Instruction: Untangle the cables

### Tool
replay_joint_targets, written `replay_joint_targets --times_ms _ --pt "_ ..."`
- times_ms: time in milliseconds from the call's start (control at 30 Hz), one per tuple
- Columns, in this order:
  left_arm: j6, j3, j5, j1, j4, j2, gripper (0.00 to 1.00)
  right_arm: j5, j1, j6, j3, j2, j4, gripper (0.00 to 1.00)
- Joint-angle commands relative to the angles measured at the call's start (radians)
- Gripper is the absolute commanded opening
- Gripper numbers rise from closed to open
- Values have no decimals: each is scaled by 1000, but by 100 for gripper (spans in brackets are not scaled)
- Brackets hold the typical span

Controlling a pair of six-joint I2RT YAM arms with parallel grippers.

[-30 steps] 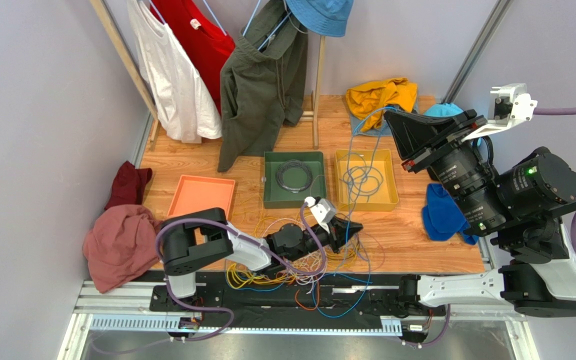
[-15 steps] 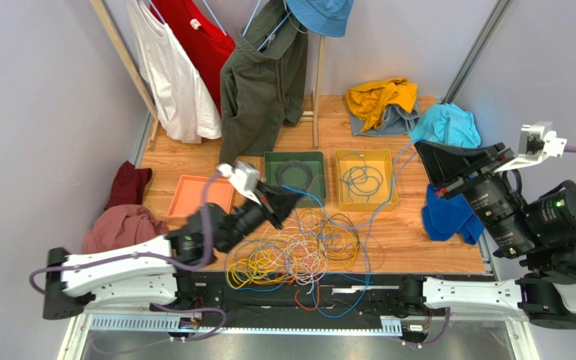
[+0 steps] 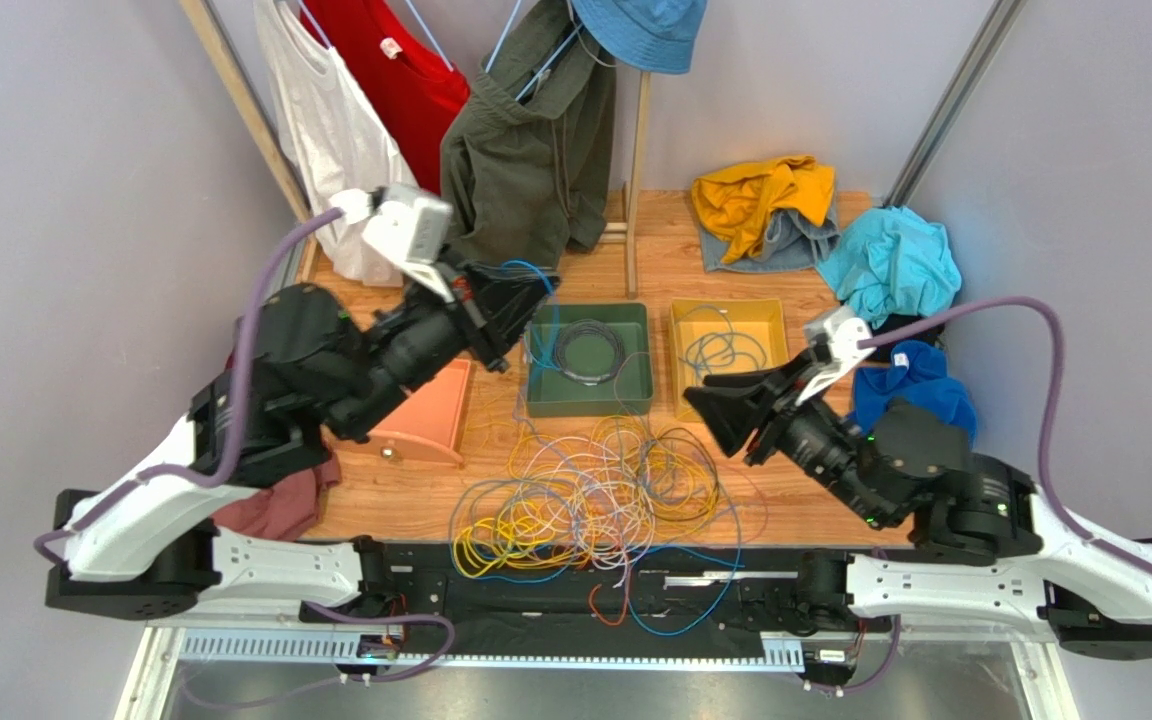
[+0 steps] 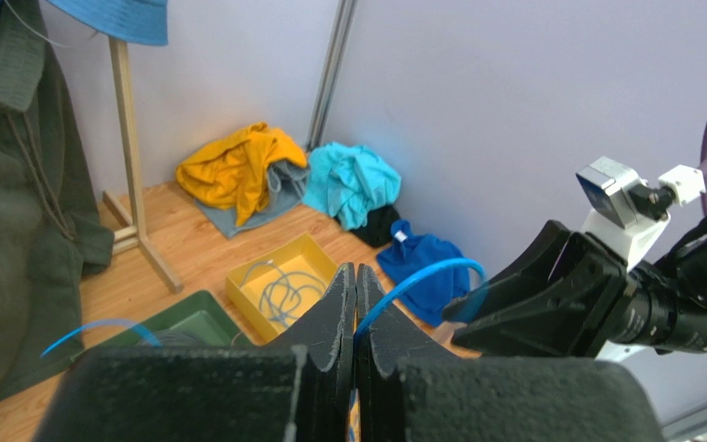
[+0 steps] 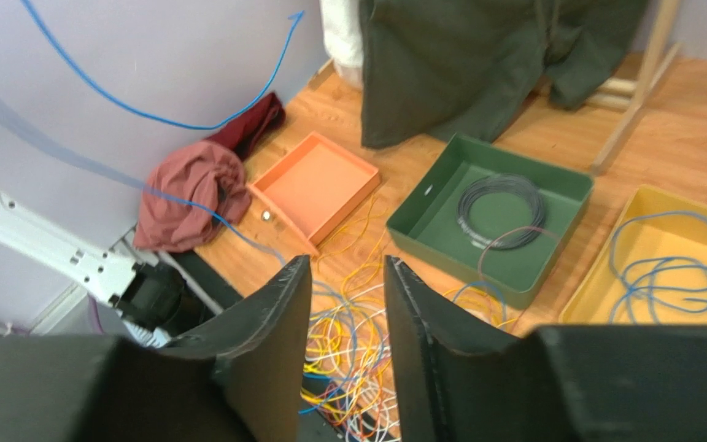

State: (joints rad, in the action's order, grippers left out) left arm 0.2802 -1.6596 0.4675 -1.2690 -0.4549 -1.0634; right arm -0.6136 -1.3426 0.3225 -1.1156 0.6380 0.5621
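Note:
The cables (image 3: pixel 593 503) lie in a tangled heap of yellow, white, blue and orange strands on the wooden floor near the front edge, also visible as the cables (image 5: pixel 366 343) below the right fingers. My left gripper (image 3: pixel 512 305) is raised high at the back left and shut on a thin blue cable (image 4: pixel 414 284). That blue cable (image 3: pixel 534 273) arcs from the tips and trails down toward the heap. My right gripper (image 3: pixel 714 417) hangs well up just right of the heap, above it. In its own view the right gripper (image 5: pixel 346 269) stands open with nothing between its fingers.
Behind the heap stand an orange tray (image 3: pixel 432 420), a green tray (image 3: pixel 543 393) holding a dark coil, and a yellow tray (image 3: pixel 778 348) holding a blue-grey cable. Clothes hang from a wooden rack (image 3: pixel 636 180). Loose cloths lie at back right (image 3: pixel 760 195) and left (image 3: pixel 279 510).
My left arm rose from the heap to the back left, shut on the blue cable. My right arm came down from high on the right toward the heap and its jaws opened.

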Motion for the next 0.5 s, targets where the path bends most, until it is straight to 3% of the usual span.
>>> replay_joint_targets --times_ms 0,200,467 --pt "-39 -126 -39 -1 -172 -95 0 103 0 50 26 25 -94 46" --pt "-47 -282 -56 -1 -248 -179 0 202 2 35 95 14 -205 58" --pt "-56 -460 -116 -1 -275 -256 0 157 2 44 221 32 -254 59"
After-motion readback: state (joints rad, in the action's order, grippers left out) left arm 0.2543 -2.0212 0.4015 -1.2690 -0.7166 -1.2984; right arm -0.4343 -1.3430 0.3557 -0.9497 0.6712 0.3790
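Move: The cable tangle lies on the table about 10 cm to the right hand's left, 2 cm back and some 24 cm below. From that hand, the green box is 19 cm ahead and 11 cm left, and the yellow box 19 cm ahead and 9 cm right, both around 23 cm down. The left hand, high up with a blue cable already in its shut fingers, has the tangle about 4 cm back, 3 cm right and 38 cm below. Still pinching the blue cable, the left hand swings about 4 cm right while dipping 3 cm and tipping its fingers down some 10 degrees, then climbs back to just above its starting height. The empty right hand goes about 5 cm left and 4 cm down towards the tangle, drawing back slightly, turning some 10 degrees counter-clockwise and opening its half-parted fingers wider. ##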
